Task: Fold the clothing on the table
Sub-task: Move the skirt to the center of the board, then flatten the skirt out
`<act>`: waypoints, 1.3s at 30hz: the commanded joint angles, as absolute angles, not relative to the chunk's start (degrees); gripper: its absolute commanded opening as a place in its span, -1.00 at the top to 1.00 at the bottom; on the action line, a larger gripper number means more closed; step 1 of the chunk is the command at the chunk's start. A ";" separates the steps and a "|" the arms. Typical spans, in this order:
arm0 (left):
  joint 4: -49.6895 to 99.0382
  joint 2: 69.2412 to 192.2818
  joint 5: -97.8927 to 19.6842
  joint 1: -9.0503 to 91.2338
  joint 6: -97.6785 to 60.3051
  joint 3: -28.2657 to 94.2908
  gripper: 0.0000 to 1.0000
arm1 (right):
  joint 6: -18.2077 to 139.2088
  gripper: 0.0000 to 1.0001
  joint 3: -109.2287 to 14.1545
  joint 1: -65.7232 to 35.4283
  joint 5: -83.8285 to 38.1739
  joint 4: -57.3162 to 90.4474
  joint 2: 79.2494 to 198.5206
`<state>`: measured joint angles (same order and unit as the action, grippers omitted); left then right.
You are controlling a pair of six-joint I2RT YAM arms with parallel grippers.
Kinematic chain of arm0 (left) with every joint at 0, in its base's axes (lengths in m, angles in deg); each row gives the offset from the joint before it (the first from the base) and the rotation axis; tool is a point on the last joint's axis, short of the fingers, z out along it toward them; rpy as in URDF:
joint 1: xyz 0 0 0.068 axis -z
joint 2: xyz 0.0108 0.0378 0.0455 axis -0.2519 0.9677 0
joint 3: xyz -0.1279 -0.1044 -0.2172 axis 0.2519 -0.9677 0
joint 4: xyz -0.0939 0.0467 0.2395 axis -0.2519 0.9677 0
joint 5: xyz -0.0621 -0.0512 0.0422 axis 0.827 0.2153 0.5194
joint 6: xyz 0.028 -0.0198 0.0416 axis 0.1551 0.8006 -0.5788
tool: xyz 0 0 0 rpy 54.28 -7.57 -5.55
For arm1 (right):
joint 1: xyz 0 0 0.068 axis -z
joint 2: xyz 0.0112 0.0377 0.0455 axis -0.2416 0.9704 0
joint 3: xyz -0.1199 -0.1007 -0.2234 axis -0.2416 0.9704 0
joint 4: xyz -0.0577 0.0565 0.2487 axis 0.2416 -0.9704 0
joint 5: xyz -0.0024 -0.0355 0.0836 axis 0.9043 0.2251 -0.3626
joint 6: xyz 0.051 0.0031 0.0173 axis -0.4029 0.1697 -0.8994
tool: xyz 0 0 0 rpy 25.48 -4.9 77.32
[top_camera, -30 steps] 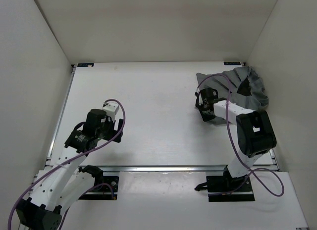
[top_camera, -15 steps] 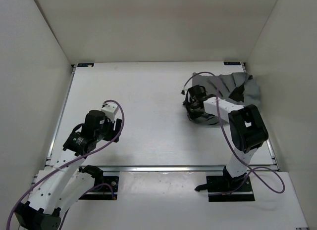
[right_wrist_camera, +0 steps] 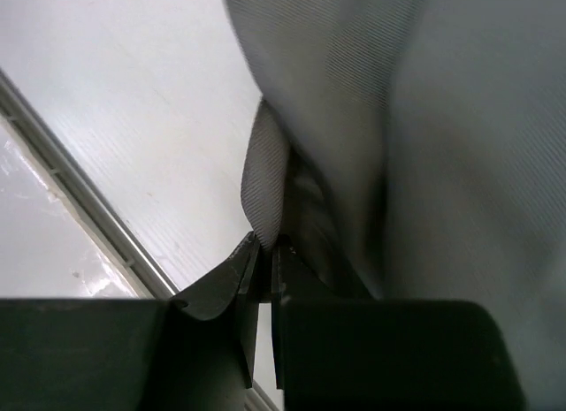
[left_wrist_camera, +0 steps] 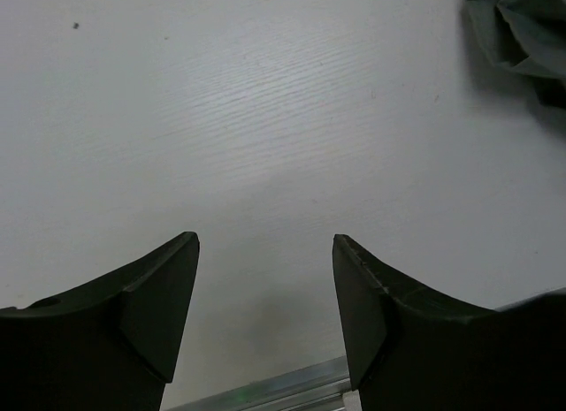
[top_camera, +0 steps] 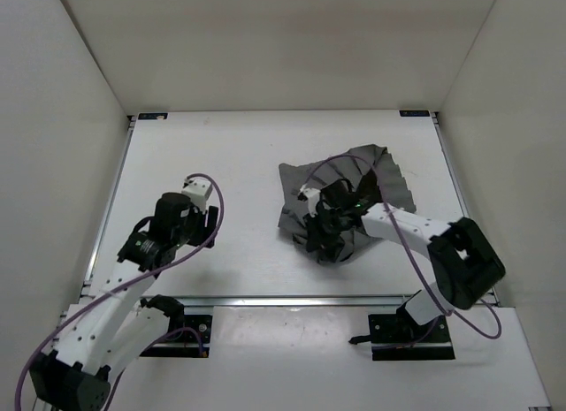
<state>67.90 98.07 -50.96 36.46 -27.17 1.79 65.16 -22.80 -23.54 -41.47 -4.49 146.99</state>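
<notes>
The clothing [top_camera: 376, 177], a dark grey pleated garment, lies crumpled a little right of the middle of the white table [top_camera: 239, 155]. My right gripper [top_camera: 325, 230] is over its near left part, shut on a fold of the clothing [right_wrist_camera: 265, 186] that fills the right wrist view. My left gripper [top_camera: 202, 218] hovers over bare table at the left, well apart from the garment, its fingers [left_wrist_camera: 150, 296] open with nothing between them. A corner of the clothing [left_wrist_camera: 522, 31] shows at the top right of the left wrist view.
A metal rail [top_camera: 292, 299] runs along the near edge of the table, also seen as the rail [left_wrist_camera: 265, 393] below my left fingers. Pale walls stand on the left, far and right sides. Purple cables loop off both arms.
The right gripper has dragged the clothing from the far right corner leftward and nearer, toward the middle. The left gripper's jaws have narrowed somewhat; that arm barely moved.
</notes>
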 commanded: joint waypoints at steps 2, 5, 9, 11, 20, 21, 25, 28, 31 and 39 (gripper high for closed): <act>59.48 106.66 -45.63 37.62 -20.97 3.38 -0.43 | 64.15 1.00 -17.62 -18.02 -41.28 -4.64 138.42; 52.28 113.08 -43.41 41.29 -15.61 4.00 -0.40 | 63.01 1.00 -15.24 -16.52 -41.90 -3.23 133.76; 40.17 120.38 -39.73 41.92 -7.61 3.12 -0.39 | 60.72 1.00 -13.83 -14.94 -41.81 -2.26 130.15; 34.53 123.72 -41.11 41.84 -3.04 2.94 -0.39 | 59.67 1.00 -12.77 -14.59 -41.64 -2.96 128.83; 33.11 148.40 -45.25 42.10 -2.58 21.90 -0.51 | 60.72 1.00 -7.77 -13.62 -41.55 -4.63 125.04; 32.85 150.87 -46.04 42.89 -2.32 24.28 -0.51 | 60.46 1.00 -7.59 -13.53 -41.55 -4.55 124.52; 33.10 157.91 -47.10 43.16 -1.09 30.26 -0.46 | 60.46 1.00 -6.35 -12.92 -42.25 -4.37 122.76; 36.53 165.28 -46.31 43.15 -0.74 37.90 -0.41 | 60.11 1.00 -5.74 -12.74 -42.34 -4.28 121.71; 36.89 169.52 -45.87 43.59 -0.12 41.08 -0.41 | 60.28 1.00 -6.00 -12.47 -42.52 -3.49 121.96; 40.05 177.96 -47.28 44.48 1.11 49.70 -0.37 | 60.99 1.00 -6.44 -12.04 -42.78 -3.76 122.05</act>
<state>38.64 177.94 -46.50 44.00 0.32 46.42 60.86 -6.03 -12.57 -41.69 -4.75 123.06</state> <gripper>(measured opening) 0.685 0.042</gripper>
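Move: The skirt's far left corner lies on the board about 25 cm ahead of the left hand, 20 cm to its right and 14 cm below. The nearest part, its near left edge, is roughly 6 cm ahead and 18 cm right, and the skirt's middle some 13 cm ahead and 36 cm right. From the right hand, which already holds the near edge in its fingers, that far left corner is about 25 cm ahead, 11 cm left and 5 cm lower. The skirt's near edge stays pinched in the right fingers as that hand draws it about 7 cm right and slightly back, rising early and then easing partly down, turning some 15 degrees clockwise. Meanwhile the left hand heads right and down, then sweeps forward and right, and finally sinks over the far left corner, about 23 cm farther out in all, rolled left side down, fingers kept open. ##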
